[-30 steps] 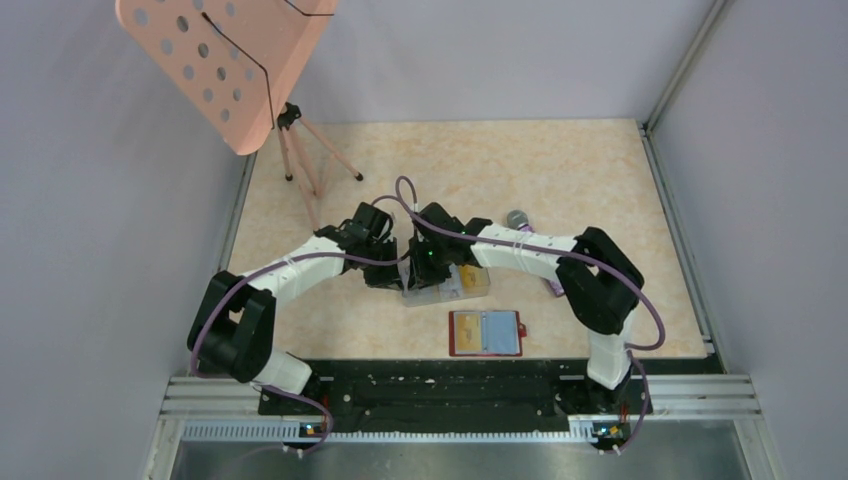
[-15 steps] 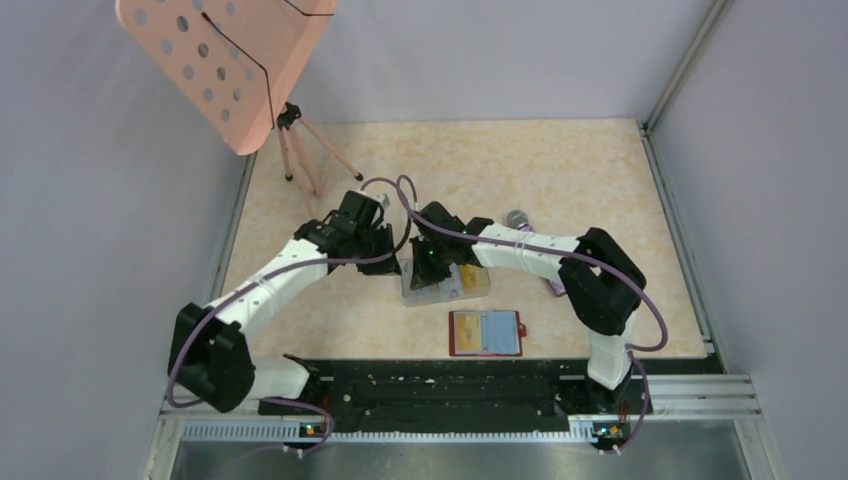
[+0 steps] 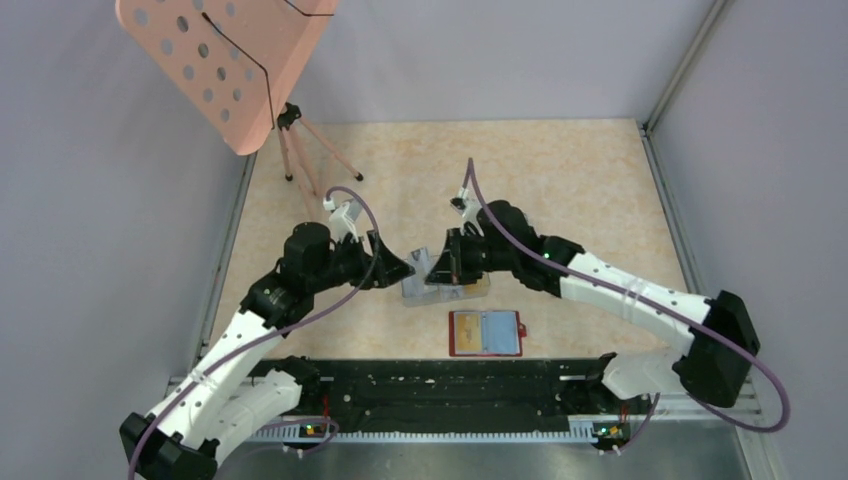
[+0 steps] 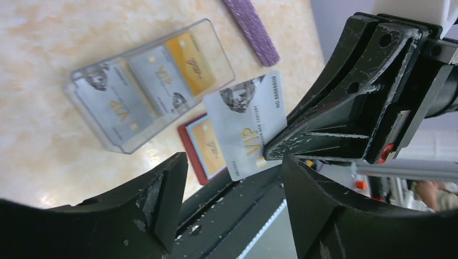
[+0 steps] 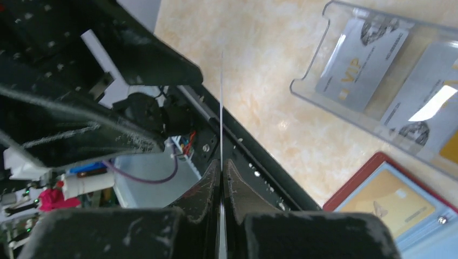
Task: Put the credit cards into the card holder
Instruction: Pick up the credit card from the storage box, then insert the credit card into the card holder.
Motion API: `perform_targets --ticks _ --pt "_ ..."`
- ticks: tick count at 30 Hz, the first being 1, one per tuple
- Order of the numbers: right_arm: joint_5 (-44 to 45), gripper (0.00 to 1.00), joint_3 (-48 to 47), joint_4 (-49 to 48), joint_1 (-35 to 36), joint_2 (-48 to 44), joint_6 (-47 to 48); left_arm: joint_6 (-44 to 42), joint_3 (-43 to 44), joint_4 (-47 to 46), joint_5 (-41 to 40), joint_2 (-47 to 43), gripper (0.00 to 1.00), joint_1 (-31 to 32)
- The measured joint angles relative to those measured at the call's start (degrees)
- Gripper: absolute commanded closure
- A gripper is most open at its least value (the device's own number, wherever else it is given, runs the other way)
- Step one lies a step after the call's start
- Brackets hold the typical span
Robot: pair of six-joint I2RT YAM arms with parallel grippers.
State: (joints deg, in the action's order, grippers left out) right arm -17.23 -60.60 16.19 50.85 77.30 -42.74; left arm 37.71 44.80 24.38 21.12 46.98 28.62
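A silver VIP credit card (image 4: 243, 121) hangs in the air above the table, pinched at one corner by my shut right gripper (image 5: 221, 164); in the right wrist view it shows edge-on. My left gripper (image 4: 232, 167) stands open just beside it, touching nothing. Below them lies a clear plastic case (image 3: 445, 288) with two silver cards (image 4: 116, 105) and a gold one (image 4: 190, 62). The red card holder (image 3: 486, 333) lies open near the front edge, with a yellow card (image 5: 389, 208) and a pale blue card in it. Both grippers (image 3: 405, 268) (image 3: 440, 268) face each other over the case.
A pink perforated music stand (image 3: 230, 60) on a tripod stands at the back left. A purple strip (image 4: 251, 29) lies to the right of the case, and a small grey round object (image 3: 517, 218) sits behind it. A black rail (image 3: 450, 385) runs along the near edge.
My left gripper opened and let go of the silver card, rising higher above the table. My right gripper closed on the card and now holds it alone; both arms swung outward.
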Motion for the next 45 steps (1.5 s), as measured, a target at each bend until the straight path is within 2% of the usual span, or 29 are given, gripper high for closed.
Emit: perform_targets --ticks 5,11,16,18,19,25,28,33,36,40,45 --pt "-4.48 1.00 8.63 -3.98 -0.57 -9.44 -4.81 6.58 -7.34 -9.62 7.30 -2.62 0.36 0.00" --pt "-7.87 1.00 14.34 -10.27 -0.66 -16.04 -11.13 14.49 -12.44 -22.12 15.08 -2.93 0.44 0.00" --pt "-8.63 1.00 15.63 -14.34 -0.66 -17.27 -14.47 20.37 -13.97 -31.85 20.37 -2.49 0.74 0.02" --pt "-8.61 1.00 15.63 -14.97 -0.68 -17.29 -14.99 21.90 -14.21 -34.47 21.79 -2.14 0.95 0.00" --pt "-8.63 0.96 15.63 -15.41 -0.68 -17.33 -15.43 22.47 -14.23 -35.08 22.08 -1.92 1.00 -0.07" --pt "-7.34 0.50 15.58 -14.56 -0.76 -17.31 -15.54 24.30 -14.29 -36.52 22.62 -1.90 1.00 -0.09" --pt "-3.21 0.36 15.56 -10.56 -0.79 -19.23 -14.91 27.23 -15.78 -40.81 22.71 -1.86 1.00 -0.04" --pt "4.37 0.31 15.50 -2.95 -1.75 -27.58 -14.38 35.93 -18.69 -56.94 26.91 1.70 1.00 -0.02" --pt "7.91 0.30 14.64 1.40 -3.43 -32.00 -14.25 43.95 -19.04 -72.06 30.14 6.80 1.00 0.00" --pt "10.08 0.30 13.18 4.87 -5.01 -32.98 -13.70 55.65 -18.01 -93.15 32.92 14.75 1.00 0.24" --pt "10.27 0.30 13.18 7.91 -5.18 -31.04 -12.90 61.66 -10.27 -102.97 37.09 17.42 1.00 4.26"
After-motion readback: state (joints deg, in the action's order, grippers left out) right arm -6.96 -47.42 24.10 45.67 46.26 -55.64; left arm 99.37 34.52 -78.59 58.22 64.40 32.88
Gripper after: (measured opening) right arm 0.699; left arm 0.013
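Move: Just 5 cm to the left hand's right, 2 cm farther out and 2 cm lower, is the silver credit card, held in the right hand, whose hand point has the card's middle about 3 cm to its left, 2 cm ahead and 2 cm below. The storage box lies some 17 cm below the left hand, 10 cm to its right and 2 cm ahead; the open card holder, equally low, is about 20 cm right and 10 cm back. Drawing back and up about 5 cm and tilting some 20 degrees, the right hand presents the card while the open left hand goes right, back and up by 4 to 5 cm each and pinches the card's free side. The right fingers then open and withdraw rightward about 8 cm; the left lifts the card about 11 cm more and draws back, fingertips swinging upward and clockwise. ##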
